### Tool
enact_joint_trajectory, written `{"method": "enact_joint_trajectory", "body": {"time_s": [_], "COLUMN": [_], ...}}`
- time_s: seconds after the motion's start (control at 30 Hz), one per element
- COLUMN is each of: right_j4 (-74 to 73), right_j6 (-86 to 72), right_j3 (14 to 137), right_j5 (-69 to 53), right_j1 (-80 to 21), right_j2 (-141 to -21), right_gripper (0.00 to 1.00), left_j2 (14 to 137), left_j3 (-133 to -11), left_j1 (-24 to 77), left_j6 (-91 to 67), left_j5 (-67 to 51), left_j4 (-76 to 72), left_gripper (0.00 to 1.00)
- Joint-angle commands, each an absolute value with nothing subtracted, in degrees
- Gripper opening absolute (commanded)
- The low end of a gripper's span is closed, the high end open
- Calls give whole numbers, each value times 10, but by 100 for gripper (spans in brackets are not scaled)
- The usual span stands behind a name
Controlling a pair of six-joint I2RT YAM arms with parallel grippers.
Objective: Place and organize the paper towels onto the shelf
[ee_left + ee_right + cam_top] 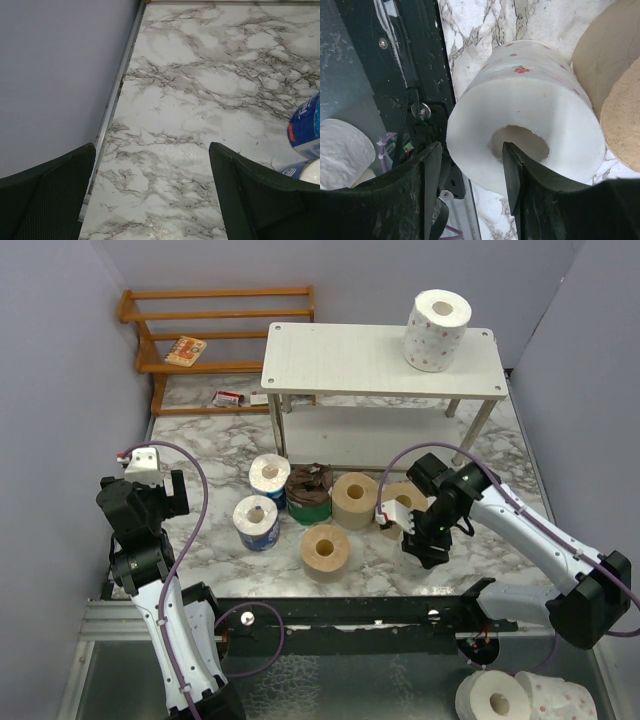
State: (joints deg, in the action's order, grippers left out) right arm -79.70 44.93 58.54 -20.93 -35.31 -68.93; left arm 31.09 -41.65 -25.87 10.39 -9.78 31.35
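Observation:
The pale shelf (350, 360) stands at the back, and one white, pink-dotted paper towel roll (437, 330) is upright on the right end of its top. My right gripper (400, 520) (470, 155) is part open at another white dotted roll (525, 105) (392, 508), with one finger in the core and one outside its wall. On the marble stand two blue-wrapped rolls (256, 522) (268, 478), a dark brown roll (310, 492) and tan rolls (354, 500) (326, 552). At the left wall my left gripper (150, 498) (152, 200) is open over bare marble, with a blue roll (306, 127) to its right.
An orange slatted rack (215, 315) stands at the back left with a small packet (186, 350) on it. Another packet (228, 398) lies on the marble. A black rail (350, 615) runs along the near edge. Two more white rolls (495, 700) lie below it at the right.

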Motion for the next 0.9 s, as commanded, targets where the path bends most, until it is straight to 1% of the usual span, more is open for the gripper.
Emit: {"method": "enact_joint_trajectory", "body": {"time_s": [0.0, 0.43, 0.5, 0.57, 0.7, 0.77, 0.87], "right_j4": [-794, -759, -754, -750, -748, -748, -752], "right_j6": [463, 456, 451, 449, 443, 440, 430], "right_j3": [580, 545, 548, 552, 561, 566, 584], "right_j5": [-211, -206, -206, -206, -198, -194, -198], "right_j1": [-356, -356, -356, -356, -356, -356, -356], "right_j2": [-686, -669, -666, -663, -661, -656, -649], "right_gripper": [52, 51, 50, 45, 26, 19, 4], "left_j2": [309, 309, 311, 311, 312, 312, 311], "left_j3": [-413, -413, -413, -413, -413, -413, -413], "left_j1": [-263, -263, -263, -263, -263, -263, -263], "left_j6": [102, 103, 102, 103, 103, 103, 103], "left_j5": [-95, -96, -96, -96, -96, -97, -97], "left_j4": [301, 301, 301, 301, 301, 301, 301], "left_gripper": [99, 99, 99, 99, 99, 99, 99]}}
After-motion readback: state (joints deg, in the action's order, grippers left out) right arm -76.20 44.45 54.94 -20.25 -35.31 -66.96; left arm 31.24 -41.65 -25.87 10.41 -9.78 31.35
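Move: The right hand hangs over the base-side wall of the upright white flower-printed paper towel roll, whose middle is about 4 cm ahead, level left-right, and 6 cm below. The close brown roll stands some 13 cm ahead and 5 cm left of the hand, the far brown roll 15 cm ahead and 16 left, the near brown roll 3 cm ahead and 23 left. The white roll lies about 60 cm right of the left hand, 10 cm back and 16 below. The right hand sinks a little over 1 cm, easing slightly back, so that its half-open fingers straddle the white roll's base-side wall, one in the core hole and the other outside. Staying low and coming about half a centimetre forward again, it closes the fingers to roughly half their former gap and pinches the wall between them, squeezing it, with the wrist hardly turning. ##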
